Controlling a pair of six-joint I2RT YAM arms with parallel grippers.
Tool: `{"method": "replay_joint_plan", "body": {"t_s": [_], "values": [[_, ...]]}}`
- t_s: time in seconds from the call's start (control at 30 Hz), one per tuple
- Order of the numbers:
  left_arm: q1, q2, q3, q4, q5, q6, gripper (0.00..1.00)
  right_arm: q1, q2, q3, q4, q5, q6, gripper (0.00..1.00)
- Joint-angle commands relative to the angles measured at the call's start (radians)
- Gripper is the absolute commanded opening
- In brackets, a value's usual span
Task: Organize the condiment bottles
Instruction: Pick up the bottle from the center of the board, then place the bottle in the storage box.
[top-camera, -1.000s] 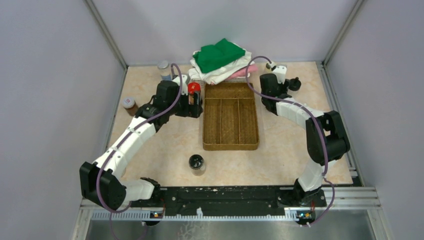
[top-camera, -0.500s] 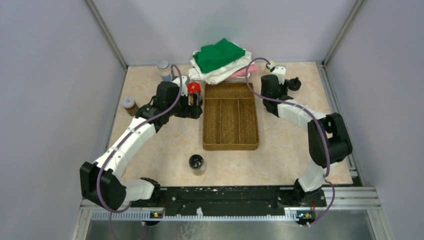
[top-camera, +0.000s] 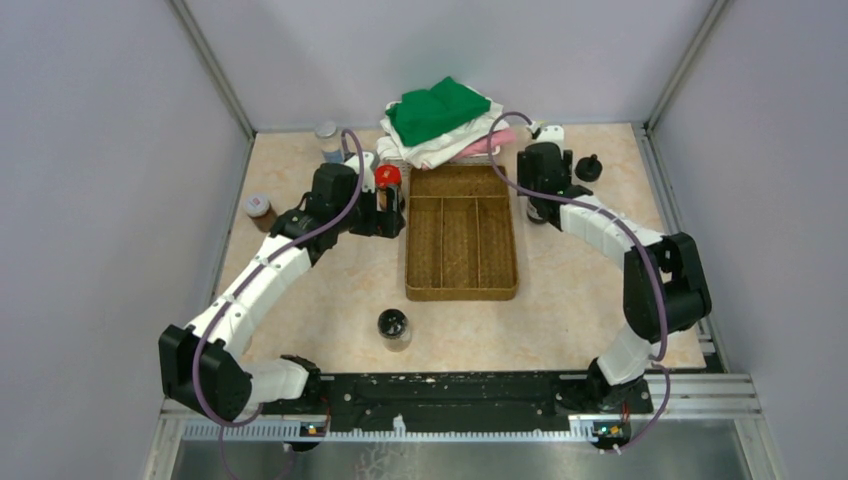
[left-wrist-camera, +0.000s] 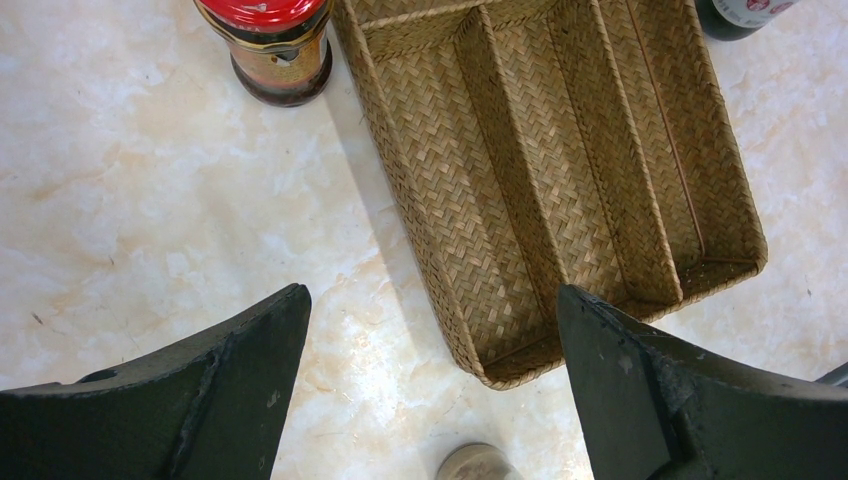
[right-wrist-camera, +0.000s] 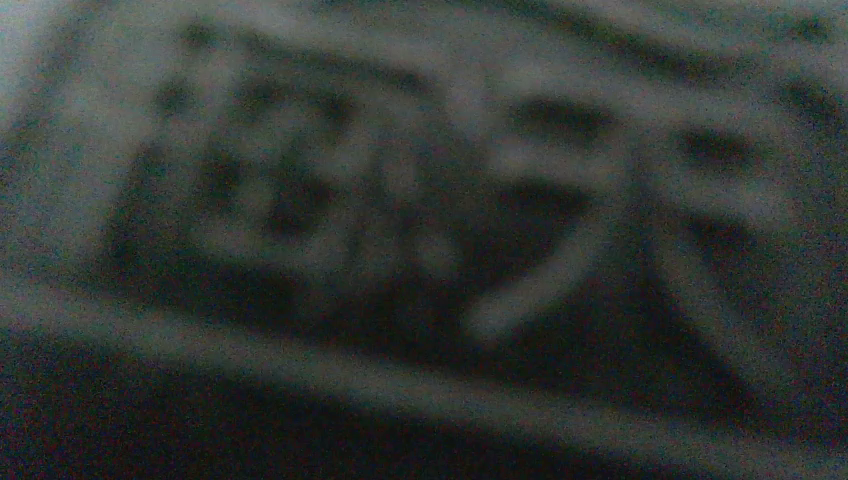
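Note:
Several condiment bottles stand around a brown divided tray (top-camera: 461, 290). A red-lidded jar (top-camera: 388, 178) (left-wrist-camera: 265, 45) sits at the tray's far left corner. My left gripper (top-camera: 391, 212) (left-wrist-camera: 432, 290) hovers open and empty just in front of that jar. My right gripper (top-camera: 540, 192) is at the tray's far right corner, around a dark bottle (top-camera: 536, 214) (left-wrist-camera: 738, 12). That bottle's blurred label (right-wrist-camera: 430, 200) fills the right wrist view and hides the fingers. Other bottles are a grey-lidded one (top-camera: 328, 138), a brown jar (top-camera: 258, 207), a black-lidded jar (top-camera: 393, 327) and a black-capped one (top-camera: 589, 166).
A pile of green, white and pink cloths (top-camera: 440, 120) lies at the back, touching the tray's far end. Metal frame posts and grey walls close in the table on three sides. A greyish jar base (left-wrist-camera: 475, 462) shows at the bottom of the left wrist view.
My right gripper has shifted left, away from the black-capped bottle and toward the tray's far right corner. The left arm has not moved.

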Motion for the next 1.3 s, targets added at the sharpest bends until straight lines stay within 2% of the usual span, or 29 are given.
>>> {"method": "replay_joint_plan", "body": {"t_s": [0.0, 0.33, 0.7, 0.87, 1.27], "values": [[0.005, -0.039, -0.005, 0.018, -0.002, -0.004, 0.99, -0.004, -0.081, 0.148, 0.116, -0.054, -0.042, 0.00], [0.006, -0.035, -0.007, 0.022, -0.013, -0.008, 0.99, 0.023, 0.037, 0.392, 0.109, -0.303, -0.013, 0.00], [0.005, -0.020, 0.010, 0.008, -0.027, 0.011, 0.99, 0.125, 0.257, 0.608, 0.103, -0.365, -0.026, 0.00], [0.009, -0.027, 0.010, -0.003, -0.043, 0.027, 0.99, 0.161, 0.308, 0.613, 0.126, -0.362, -0.024, 0.00], [0.019, -0.027, -0.008, -0.003, -0.041, 0.037, 0.99, 0.170, 0.341, 0.498, 0.250, -0.444, -0.084, 0.00]]}}
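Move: The right hand already holds the labelled bottle. The tray's far compartment, where the bottle is heading, lies about 20 cm to its left, 10 cm farther out and 11 cm below. The cloth basket is some 14 cm beyond that compartment and 4 cm left of it; the red-lidded jar stands 38 cm left of the hand and 4 cm ahead. From the left hand the compartment is roughly 24 cm ahead, 16 cm right and 19 cm down. Leftward in a brisk arc goes the right hand, keeping its grip on the bottle: it climbs about 13 cm while reaching left and forward, carries the bottle over the tray's right rim, then sinks some 10 cm towards the far compartment. In all it travels about 20 cm left and 7 cm forward, swinging some 30 degrees counter-clockwise. ##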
